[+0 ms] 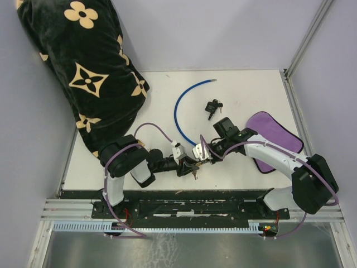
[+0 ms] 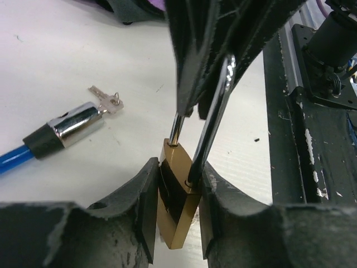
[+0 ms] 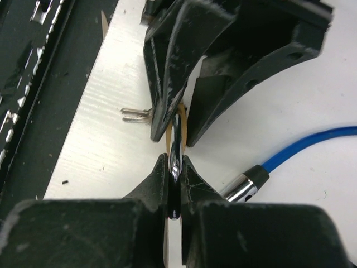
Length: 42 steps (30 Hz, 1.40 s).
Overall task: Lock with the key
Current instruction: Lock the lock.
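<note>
A brass padlock (image 2: 179,220) hangs tilted just above the white table between the fingers of my left gripper (image 2: 179,173). Both pads touch its upper corners. Its steel shackle (image 2: 211,131) runs up into my right gripper (image 3: 174,162), which is shut on the bar (image 3: 175,146). The two grippers meet tip to tip at the near middle of the table (image 1: 192,162). One small silver key (image 2: 107,101) lies flat beside the chromed end (image 2: 72,127) of a blue cable. Another key tip (image 3: 135,115) juts out beside the left finger; I cannot tell whether it sits in the lock.
The blue cable (image 1: 176,114) curves across the table's middle. A black key bunch (image 1: 212,107) lies behind the grippers and a purple cloth (image 1: 274,133) at the right. A black patterned fabric (image 1: 83,72) covers the far left. The black base rail (image 1: 178,207) runs along the near edge.
</note>
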Each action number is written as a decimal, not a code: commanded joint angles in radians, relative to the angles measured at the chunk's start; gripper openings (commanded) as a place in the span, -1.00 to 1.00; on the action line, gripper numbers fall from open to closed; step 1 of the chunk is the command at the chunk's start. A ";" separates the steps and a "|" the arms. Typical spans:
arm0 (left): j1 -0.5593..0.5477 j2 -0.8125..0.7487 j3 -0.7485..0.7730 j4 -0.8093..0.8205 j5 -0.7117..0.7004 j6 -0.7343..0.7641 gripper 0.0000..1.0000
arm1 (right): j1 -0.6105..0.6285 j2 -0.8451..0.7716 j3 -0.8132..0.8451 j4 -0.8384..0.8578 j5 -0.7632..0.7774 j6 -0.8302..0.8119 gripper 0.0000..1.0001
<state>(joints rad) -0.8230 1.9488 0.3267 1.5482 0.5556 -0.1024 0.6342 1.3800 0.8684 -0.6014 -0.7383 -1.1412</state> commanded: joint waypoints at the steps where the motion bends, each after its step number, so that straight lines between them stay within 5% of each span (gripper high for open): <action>1: 0.060 0.022 -0.047 0.147 -0.072 -0.055 -0.20 | 0.008 0.011 -0.031 -0.236 0.107 -0.113 -0.96; 10: 0.084 0.000 -0.082 0.172 -0.079 -0.060 0.11 | 0.008 0.008 0.019 -0.253 0.085 -0.045 -0.96; 20: 0.077 -0.018 -0.045 0.173 -0.100 -0.103 0.15 | 0.008 0.062 0.092 -0.261 0.028 0.074 -0.96; 35: -0.069 -0.055 -0.034 0.182 -0.556 0.041 0.20 | 0.009 0.134 0.189 -0.213 -0.029 0.357 -0.96; 42: -0.077 -0.161 -0.116 0.182 -0.541 0.121 0.26 | -0.013 0.100 0.261 -0.190 -0.055 0.499 -0.96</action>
<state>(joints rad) -0.9112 1.8858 0.2417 1.5280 0.1188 -0.0879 0.6186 1.5002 1.0622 -0.7414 -0.6830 -0.7799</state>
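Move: The brass lock's body is already pinched between the left fingertips, roughly 1 cm to the right of that hand's point. From the right hand, which grips the shackle, the body is about 3 cm left, 1 cm back and 4 cm lower. The lock's keys hang some 3 cm back of the left hand and 2 cm below. The blue cable's metal end lies about 8 cm ahead of the left hand, 4 cm right and 5 cm below. Left fingers open, backing 3 cm left and down off the lock, then forward; right turns the still-held shackle clockwise. ##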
